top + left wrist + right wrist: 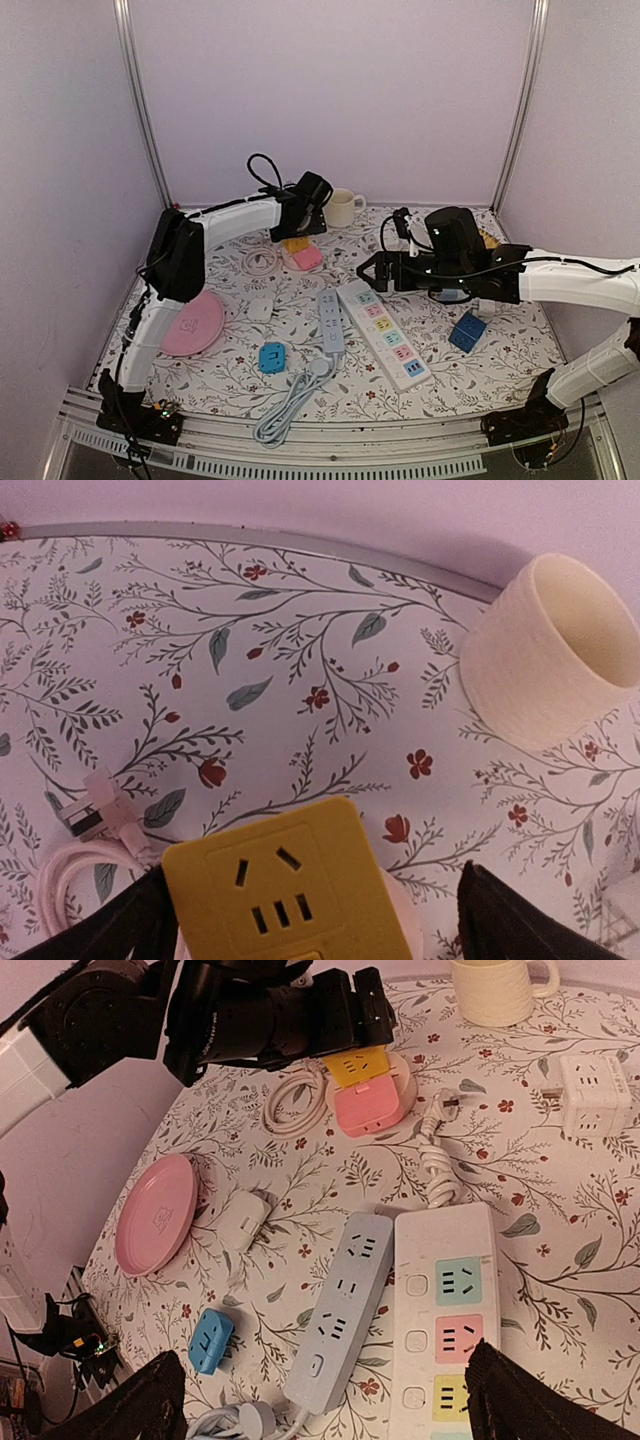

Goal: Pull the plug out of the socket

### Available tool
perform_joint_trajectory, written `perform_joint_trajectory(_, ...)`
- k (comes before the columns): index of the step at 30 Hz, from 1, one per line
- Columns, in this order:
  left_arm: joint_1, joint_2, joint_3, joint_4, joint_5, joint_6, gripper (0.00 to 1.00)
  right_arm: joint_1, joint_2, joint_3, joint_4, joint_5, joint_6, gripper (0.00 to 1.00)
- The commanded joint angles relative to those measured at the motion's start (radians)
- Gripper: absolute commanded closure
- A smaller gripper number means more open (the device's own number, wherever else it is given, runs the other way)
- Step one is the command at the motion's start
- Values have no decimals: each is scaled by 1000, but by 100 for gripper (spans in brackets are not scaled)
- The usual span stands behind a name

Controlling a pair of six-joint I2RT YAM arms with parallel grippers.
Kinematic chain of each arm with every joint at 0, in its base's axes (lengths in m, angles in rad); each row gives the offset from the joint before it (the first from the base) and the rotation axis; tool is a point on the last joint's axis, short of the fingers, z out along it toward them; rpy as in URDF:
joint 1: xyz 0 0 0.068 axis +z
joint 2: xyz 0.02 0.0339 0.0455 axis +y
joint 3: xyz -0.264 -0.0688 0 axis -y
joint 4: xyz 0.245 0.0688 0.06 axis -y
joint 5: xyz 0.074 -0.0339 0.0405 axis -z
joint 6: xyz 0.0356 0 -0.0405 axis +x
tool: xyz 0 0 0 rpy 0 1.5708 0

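Note:
A yellow socket block (pixel 285 880) sits stacked with a pink block (pixel 362 1108) on a round white base at the back of the table. I cannot tell whether the yellow block is the plug. My left gripper (pixel 320 925) hangs open just above it, and the dark fingertips (pixel 125 925) flank the yellow block without touching it. My right gripper (pixel 335 1405) is open and empty, and it hovers over a grey power strip (pixel 340 1320) and a white power strip (pixel 450 1330) with coloured sockets. No plug shows in either strip's sockets.
A loose white adapter (pixel 245 1222) and a blue adapter (pixel 210 1340) lie left of the strips. Also on the table are a pink plate (pixel 192 323), a coiled white cable (pixel 262 262), a cream mug (pixel 342 207), a white cube socket (pixel 595 1090) and a blue cube (pixel 467 330).

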Motion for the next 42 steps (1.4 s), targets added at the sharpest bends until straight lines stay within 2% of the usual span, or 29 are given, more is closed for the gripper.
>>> perform_joint_trajectory(1,14,81,124,-114,-93,-48,3,-6,-29,-24,-23,3,0,1)
perform_joint_trajectory(6,27,102,123,-101,-86,-73,3,-5,-26,-20,-25,-2,-1,1)
perform_joint_trajectory(8,34,101,124,-87,-70,-56,7,-6,-22,-16,-28,-4,-3,1)
perform_joint_trajectory(14,51,19,33,7,-14,23,36,-6,-10,-16,-28,-8,-2,1)
perform_joint_trajectory(17,61,-57,-75,96,43,54,49,-6,2,-16,-23,-14,-1,1)
perform_joint_trajectory(20,68,-154,-223,213,110,92,58,-6,4,-19,-7,-20,5,1)
perform_joint_trajectory(29,67,-405,-543,506,331,172,68,-34,30,-42,88,-90,34,1)
perform_joint_trajectory(35,60,-607,-781,722,458,197,69,-70,100,-37,202,-192,68,1)
perform_joint_trajectory(42,34,-749,-989,925,557,216,69,-114,237,24,332,-309,120,0)
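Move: Just below the left hand's open fingers sits the yellow cube, its middle about 1 cm ahead, 2 cm left and 3 cm down. The pink block adjoins it, roughly 4 cm back and 1 cm right of the hand; the mug stands some 12 cm ahead and 11 cm right, and the coiled cord lies about 5 cm back and 11 cm left. From the right hand the cube is some 25 cm ahead, 19 cm left and 13 cm lower. Sinking about 2 cm and shifting as far left around the yellow cube, the left hand closes its fingers on the cube's sides. Keeping that pinch, it then draws back towards the base and lifts, about 10 cm each way, turning clockwise some 30 degrees. Late on, the open right hand starts down, forward and left towards the held cube, about 5 cm. ##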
